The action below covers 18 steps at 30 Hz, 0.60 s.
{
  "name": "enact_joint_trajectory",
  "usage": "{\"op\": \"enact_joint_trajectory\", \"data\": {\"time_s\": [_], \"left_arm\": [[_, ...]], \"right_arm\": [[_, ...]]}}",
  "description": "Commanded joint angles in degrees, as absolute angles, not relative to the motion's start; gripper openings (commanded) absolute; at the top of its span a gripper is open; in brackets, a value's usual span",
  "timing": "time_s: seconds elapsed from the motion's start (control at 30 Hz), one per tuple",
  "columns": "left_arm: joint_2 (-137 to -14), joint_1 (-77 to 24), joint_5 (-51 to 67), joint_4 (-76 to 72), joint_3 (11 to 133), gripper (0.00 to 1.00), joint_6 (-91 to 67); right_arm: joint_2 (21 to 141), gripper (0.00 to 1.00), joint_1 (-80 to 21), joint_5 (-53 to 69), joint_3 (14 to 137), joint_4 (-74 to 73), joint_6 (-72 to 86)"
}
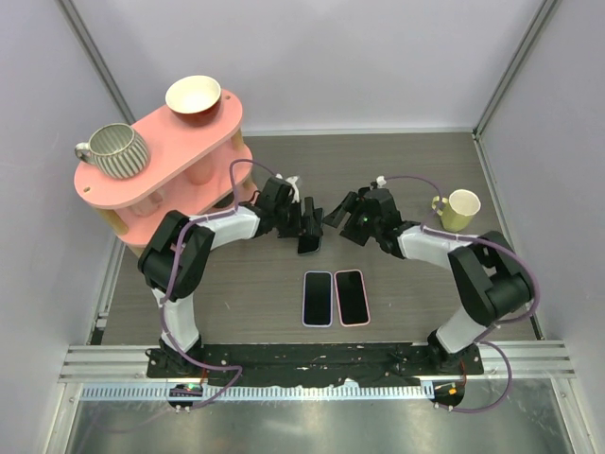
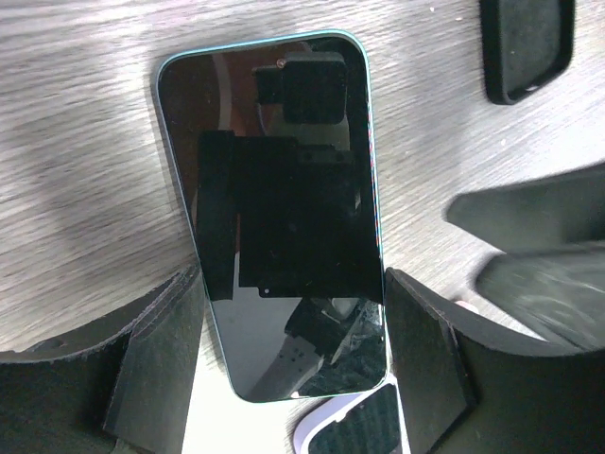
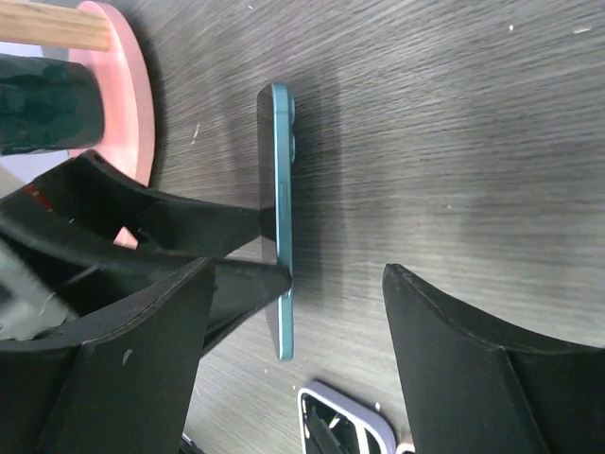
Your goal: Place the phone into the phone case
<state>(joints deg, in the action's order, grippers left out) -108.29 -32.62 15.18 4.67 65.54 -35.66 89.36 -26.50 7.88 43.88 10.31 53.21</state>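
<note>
A teal-edged phone (image 2: 274,208) with a dark glass screen is held off the table, my left gripper (image 2: 293,350) shut on its two long edges near the lower end. In the top view the phone (image 1: 308,244) hangs between both arms, tilted. My right gripper (image 3: 293,359) stands open astride the phone (image 3: 281,218), seen edge-on; its right finger (image 3: 482,369) is well clear of the phone's back. A lilac phone case (image 1: 318,298) and a pink one (image 1: 351,296) lie side by side on the table nearer the bases. The lilac case (image 3: 345,421) shows below the phone.
A pink two-tier stand (image 1: 151,175) at the back left carries a striped mug (image 1: 115,149) and a bowl (image 1: 194,96). A yellow cup (image 1: 460,208) stands at the right. White walls enclose the table.
</note>
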Motion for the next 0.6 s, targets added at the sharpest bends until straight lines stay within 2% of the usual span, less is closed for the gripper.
{"op": "enact_joint_trajectory", "data": {"time_s": [0.0, 0.13, 0.43, 0.53, 0.57], "left_arm": [[-107.23, -33.05, 20.30, 1.67, 63.20, 0.40, -37.62], [-107.05, -32.96, 21.35, 0.26, 62.40, 0.40, -37.79], [-106.61, -33.05, 22.68, 0.35, 61.96, 0.38, -37.88], [-105.91, -33.05, 22.68, 0.26, 62.23, 0.38, -37.71], [-105.56, -33.05, 22.76, 0.26, 62.31, 0.38, -37.71]], "right_arm": [[94.82, 0.76, -26.46, 11.25, 46.93, 17.31, 54.40], [98.34, 0.73, -26.46, 10.81, 48.16, 18.19, 54.14], [104.23, 0.59, -26.46, 13.27, 51.59, 21.35, 54.93], [105.38, 0.51, -26.46, 14.32, 52.21, 22.23, 55.81], [105.64, 0.44, -26.46, 14.67, 52.29, 22.67, 55.90]]}}
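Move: The left gripper already pinches the phone by its long sides; the phone's middle is about 2 cm ahead of that hand point and 1 cm above it. From the right gripper the phone's middle lies some 7 cm left, 2 cm ahead and 5 cm lower, its right edge tipped up. On the table 8 cm below the right gripper, the black case is about 9 cm ahead and 9 cm right, the purple-cased phone 14 cm back and 5 cm left, and the pink-cased phone 14 cm back and 3 cm right. Drop the right gripper about 4 cm with little sideways travel, then slide it left and forward, about 3 cm each way in all, so its fingers straddle the phone's raised right edge; partly close them, mostly on the way in. Keep the left grip on the phone, easing it just over 1 cm right and 1 cm back. ##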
